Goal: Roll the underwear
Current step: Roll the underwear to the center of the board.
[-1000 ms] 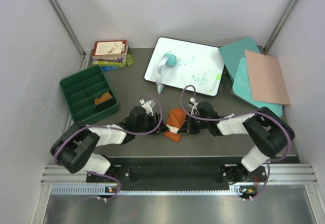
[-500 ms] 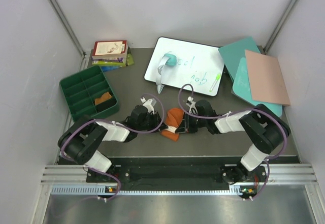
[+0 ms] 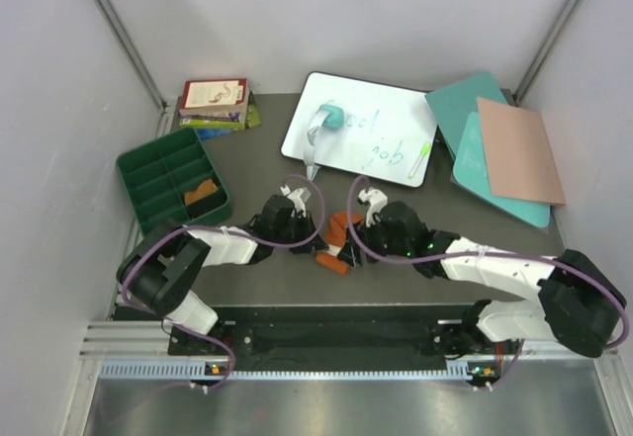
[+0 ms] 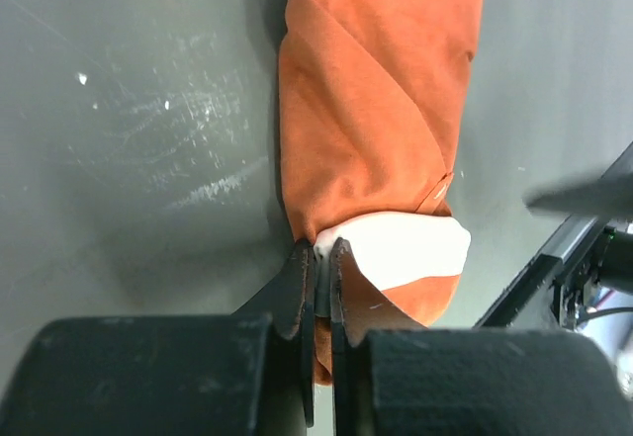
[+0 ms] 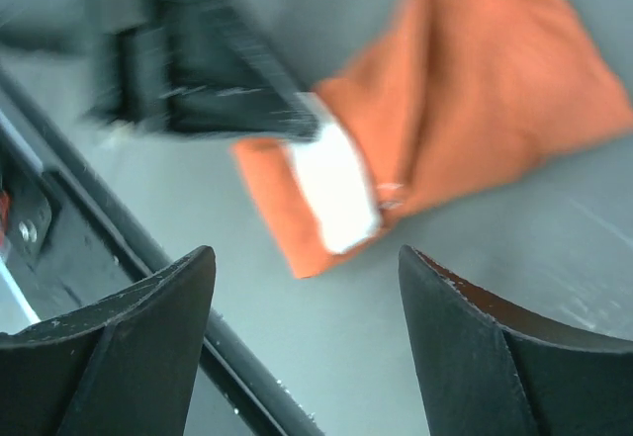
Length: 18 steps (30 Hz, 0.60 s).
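Note:
The rust-orange underwear (image 3: 342,228) lies folded into a narrow bundle on the dark table between my two grippers, its white waistband (image 4: 406,248) at the near end. My left gripper (image 4: 316,250) is shut on the edge of that waistband, a sliver of white cloth pinched between its fingers (image 3: 318,246). My right gripper (image 5: 305,258) is open wide and hovers just clear of the underwear (image 5: 475,110), holding nothing. Its fingertips (image 3: 356,248) sit at the bundle's right side. A mustard-tan underwear (image 3: 202,192) lies in the green tray (image 3: 148,174).
A whiteboard (image 3: 376,134) with a teal eraser (image 3: 328,117) and a green marker (image 3: 419,160) lies behind the grippers. Teal and pink boards (image 3: 514,149) are stacked at the back right. Books (image 3: 214,104) sit at the back left. A black rail (image 5: 178,288) runs along the table's near edge.
My left gripper has closed on the waistband end. My right gripper has opened, let go of the underwear and drawn back, and its arm has stretched out low to the right.

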### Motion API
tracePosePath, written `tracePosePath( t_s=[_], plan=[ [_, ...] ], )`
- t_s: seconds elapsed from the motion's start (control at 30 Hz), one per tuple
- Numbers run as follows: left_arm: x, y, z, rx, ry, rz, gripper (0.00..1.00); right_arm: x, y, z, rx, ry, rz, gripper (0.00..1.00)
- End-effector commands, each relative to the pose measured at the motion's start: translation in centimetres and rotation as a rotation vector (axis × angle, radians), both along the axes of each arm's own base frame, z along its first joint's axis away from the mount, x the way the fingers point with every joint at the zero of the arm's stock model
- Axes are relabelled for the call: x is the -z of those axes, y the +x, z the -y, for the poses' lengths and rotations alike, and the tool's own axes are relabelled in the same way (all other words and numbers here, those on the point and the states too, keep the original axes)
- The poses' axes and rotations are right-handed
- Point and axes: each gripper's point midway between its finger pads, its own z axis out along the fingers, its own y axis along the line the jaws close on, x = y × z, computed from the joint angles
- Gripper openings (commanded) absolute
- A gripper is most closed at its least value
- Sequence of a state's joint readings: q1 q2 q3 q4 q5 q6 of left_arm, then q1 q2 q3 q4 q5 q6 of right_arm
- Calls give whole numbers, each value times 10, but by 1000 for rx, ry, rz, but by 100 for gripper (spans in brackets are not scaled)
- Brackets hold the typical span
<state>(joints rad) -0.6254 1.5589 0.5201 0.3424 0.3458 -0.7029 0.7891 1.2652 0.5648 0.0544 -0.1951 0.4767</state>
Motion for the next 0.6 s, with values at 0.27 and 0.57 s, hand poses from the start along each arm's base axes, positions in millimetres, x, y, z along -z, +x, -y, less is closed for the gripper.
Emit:
tracePosePath(
  t_s=[0.27,0.57],
  plan=[
    [24,-43,-17,84,95,-282,0,-1,-28,-56,-207,-306,458,74],
    [23,-43,-19,87,95,-288,0,35,-29,-52,-237,-438,467,65]
  ],
)
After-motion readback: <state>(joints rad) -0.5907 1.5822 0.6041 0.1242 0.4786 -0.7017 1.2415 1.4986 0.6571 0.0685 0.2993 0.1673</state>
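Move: The underwear's near orange flap lies about 3 cm back from the open right hand, 4 cm to its left and 7 cm below; the white waistband's middle is level fore and aft, 4 cm left and as low, and the underwear's far end some 8 cm ahead. From the left fingers, shut on the waistband's left end, the flap is about 4 cm back, 3 cm right and 2 cm below. Swinging back and to its left, each by just under 5 cm, the right hand rises slightly and then sinks some 4 cm net to the underwear's near right corner. It rolls about 35 degrees counter-clockwise, seen along its fingers from behind, with the fingers still wide open. The left hand keeps its pinch on the waistband's left end, drags it back 2 cm and tips its fingers slightly down. ##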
